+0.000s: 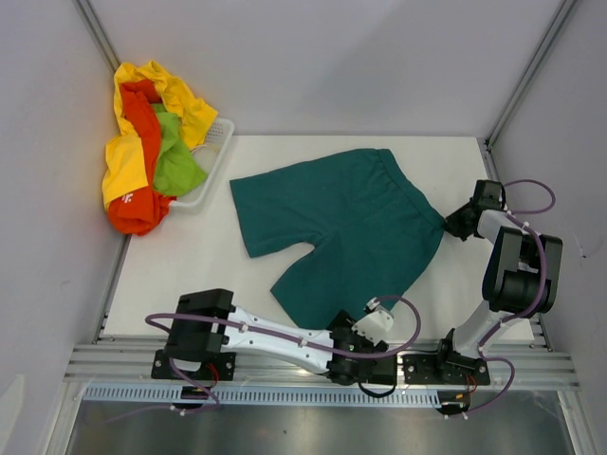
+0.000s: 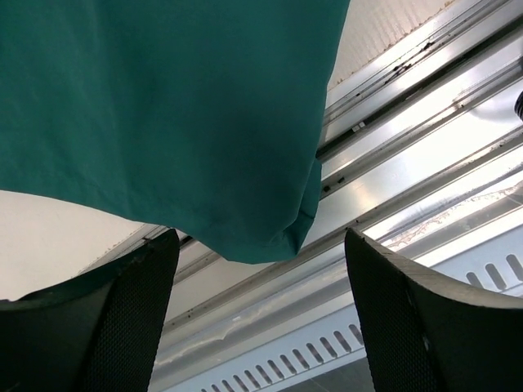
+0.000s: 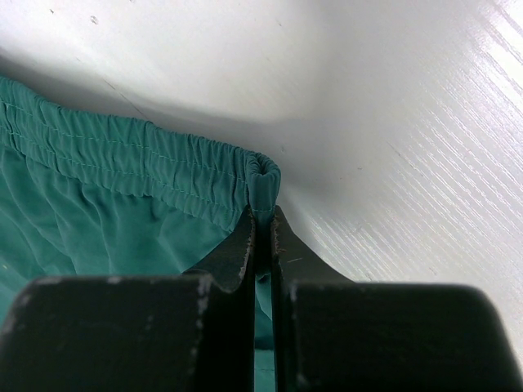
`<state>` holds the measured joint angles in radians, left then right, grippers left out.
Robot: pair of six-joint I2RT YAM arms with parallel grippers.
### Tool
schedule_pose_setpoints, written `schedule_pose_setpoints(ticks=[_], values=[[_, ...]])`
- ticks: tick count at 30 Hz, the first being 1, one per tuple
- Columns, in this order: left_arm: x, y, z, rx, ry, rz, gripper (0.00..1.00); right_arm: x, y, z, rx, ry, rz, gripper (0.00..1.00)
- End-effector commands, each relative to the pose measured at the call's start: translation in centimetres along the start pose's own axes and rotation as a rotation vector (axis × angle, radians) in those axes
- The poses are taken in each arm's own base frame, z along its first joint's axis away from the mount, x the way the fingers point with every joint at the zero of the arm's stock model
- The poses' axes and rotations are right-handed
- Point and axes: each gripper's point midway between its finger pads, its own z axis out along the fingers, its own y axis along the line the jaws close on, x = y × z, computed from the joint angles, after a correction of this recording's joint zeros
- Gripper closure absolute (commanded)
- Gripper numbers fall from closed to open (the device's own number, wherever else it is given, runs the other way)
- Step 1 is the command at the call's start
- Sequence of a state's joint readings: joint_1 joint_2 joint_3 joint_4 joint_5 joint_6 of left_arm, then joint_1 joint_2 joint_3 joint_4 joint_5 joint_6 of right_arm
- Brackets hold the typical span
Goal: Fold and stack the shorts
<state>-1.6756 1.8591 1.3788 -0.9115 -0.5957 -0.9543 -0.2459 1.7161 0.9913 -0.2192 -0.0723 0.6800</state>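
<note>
Dark teal shorts [image 1: 341,227] lie spread flat on the white table, waistband to the right, legs to the left and front. My right gripper [image 1: 453,224] is shut on the waistband's corner [image 3: 263,175], the fabric pinched between its fingers [image 3: 239,245]. My left gripper [image 1: 365,322] sits at the near leg's hem, open, with the teal hem [image 2: 270,237] just ahead of its fingers [image 2: 135,318] and nothing between them. Yellow, orange-red and lime green shorts [image 1: 152,142] are heaped in the basket at the back left.
The white plastic basket [image 1: 216,156] stands against the left wall at the table's back corner. Metal rails [image 1: 313,365] run along the near table edge under the arm bases. Walls close in on both sides and behind.
</note>
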Motion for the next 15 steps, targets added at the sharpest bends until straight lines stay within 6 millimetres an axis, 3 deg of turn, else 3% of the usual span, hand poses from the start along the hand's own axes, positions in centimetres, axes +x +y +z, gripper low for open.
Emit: schedule_pose_setpoints(ticks=[1,5,15], values=[[-0.3,-1.3,0.1,0.002,-0.015,-0.022,0.17,-0.8,0.4,-0.7,-0.018,-0.030,-0.002,1.00],[0.5,-1.5,1.3,-0.022,0.003,-0.014,0.28,-0.9,0.4,-0.8,-0.022,-0.031,-0.002,1.00],[1.6,0.4,3.1,-0.090,0.028,-0.031,0.53,-0.9,0.5,-0.9,-0.025,-0.032,-0.003,1.00]])
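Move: The shorts' near leg corner, hanging over the table's front edge, lies roughly 4 cm straight below the left hand. The other corner of the same hem is about 13 cm ahead and 16 cm to the left; the crotch notch is some 27 cm ahead and 5 cm left, both about 4 cm lower. From the right hand, which still holds the waistband end, the near leg corner lies about 35 cm back and 29 cm left. Straight down goes the left hand, about 3.5 cm, onto the shorts' near leg corner over the metal rail, easing off near the bottom. Its fingers close from wide open to about half on either side of the cloth, with only a slight roll of the wrist. The right hand stays put and keeps its pinch on the waistband end. ##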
